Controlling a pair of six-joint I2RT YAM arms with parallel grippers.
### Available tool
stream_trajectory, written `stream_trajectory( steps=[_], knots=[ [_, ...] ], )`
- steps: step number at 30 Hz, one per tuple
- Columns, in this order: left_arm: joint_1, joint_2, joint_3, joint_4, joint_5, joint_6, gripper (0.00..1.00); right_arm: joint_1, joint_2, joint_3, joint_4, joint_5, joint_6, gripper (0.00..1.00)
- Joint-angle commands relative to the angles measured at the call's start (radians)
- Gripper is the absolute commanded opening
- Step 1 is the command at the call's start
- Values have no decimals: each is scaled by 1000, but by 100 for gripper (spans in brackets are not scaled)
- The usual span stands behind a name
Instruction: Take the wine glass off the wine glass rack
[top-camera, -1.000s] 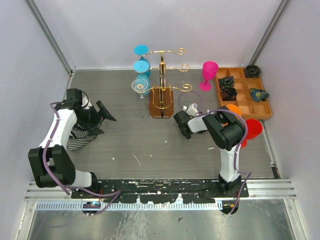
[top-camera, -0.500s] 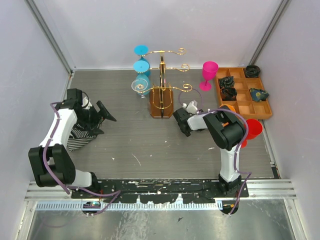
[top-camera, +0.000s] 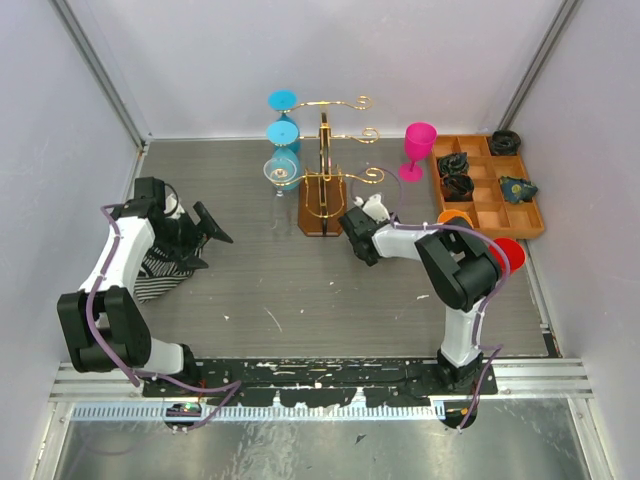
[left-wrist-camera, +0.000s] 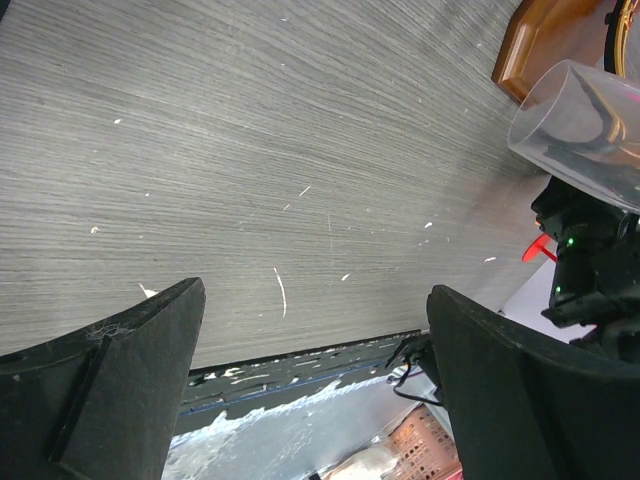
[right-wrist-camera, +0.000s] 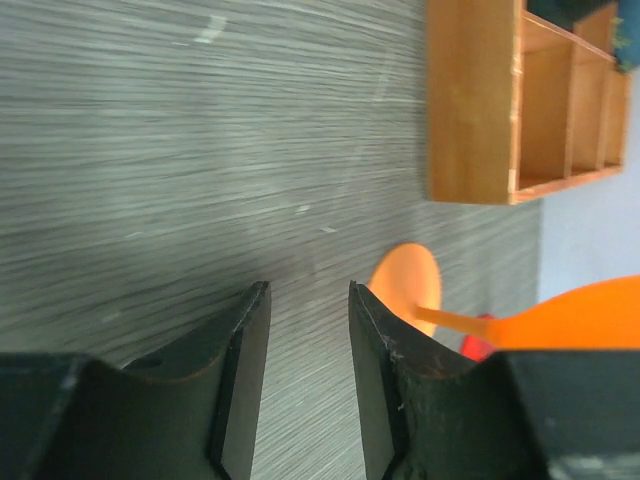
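The wine glass rack (top-camera: 324, 150), thin gold wire on a brown wooden base (top-camera: 322, 210), stands at mid-table. On its left arms hang two blue wine glasses (top-camera: 283, 101) (top-camera: 284, 136) and a clear one (top-camera: 280, 171). The same clear wine glass (left-wrist-camera: 583, 128) shows beside the base in the left wrist view, close to my right arm. My right gripper (top-camera: 360, 232) is low, just right of the base; its fingers (right-wrist-camera: 308, 290) stand a little apart around bare table. My left gripper (top-camera: 213, 225) is open far to the left, nothing between its fingers (left-wrist-camera: 315, 290).
A pink glass (top-camera: 418, 148) stands by the orange-brown compartment tray (top-camera: 478, 196), which holds dark items. An orange glass (top-camera: 455, 217) (right-wrist-camera: 405, 285) and a red glass (top-camera: 508, 256) are beside my right arm. A striped object (top-camera: 158, 272) lies under the left arm.
My right gripper has slid up and left toward the rack base, and its jaws have spread wider. The left arm has not moved.
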Motion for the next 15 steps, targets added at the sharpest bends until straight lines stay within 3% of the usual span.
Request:
stream_trajectory(
  steps=[1, 15],
  knots=[
    [4, 1, 32, 7, 14, 9, 100, 75, -88, 58, -52, -143, 94, 43],
    [4, 2, 35, -2, 17, 12, 100, 122, -209, -35, -161, -233, 197, 42]
  ],
)
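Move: The clear glass hangs upside down on the rack some 27 cm to the right hand's left, about 3 cm farther out and 14 cm higher. The rack's wooden base is about 20 cm left and 7 cm ahead. The orange glass stands about 5 cm to this hand's right and 1 cm back, the red one roughly 14 cm right and 9 cm back. From the left hand the clear glass is about 11 cm ahead, 15 cm right and slightly higher. Touching nothing, with the orange glass already released, the right hand heads left across the table towards the rack, about 7 cm quickly, then draws back some 3 cm at nearly the same height. It rolls about 15 degrees so its left side rises and turns slightly counter-clockwise, fingers staying part open. ##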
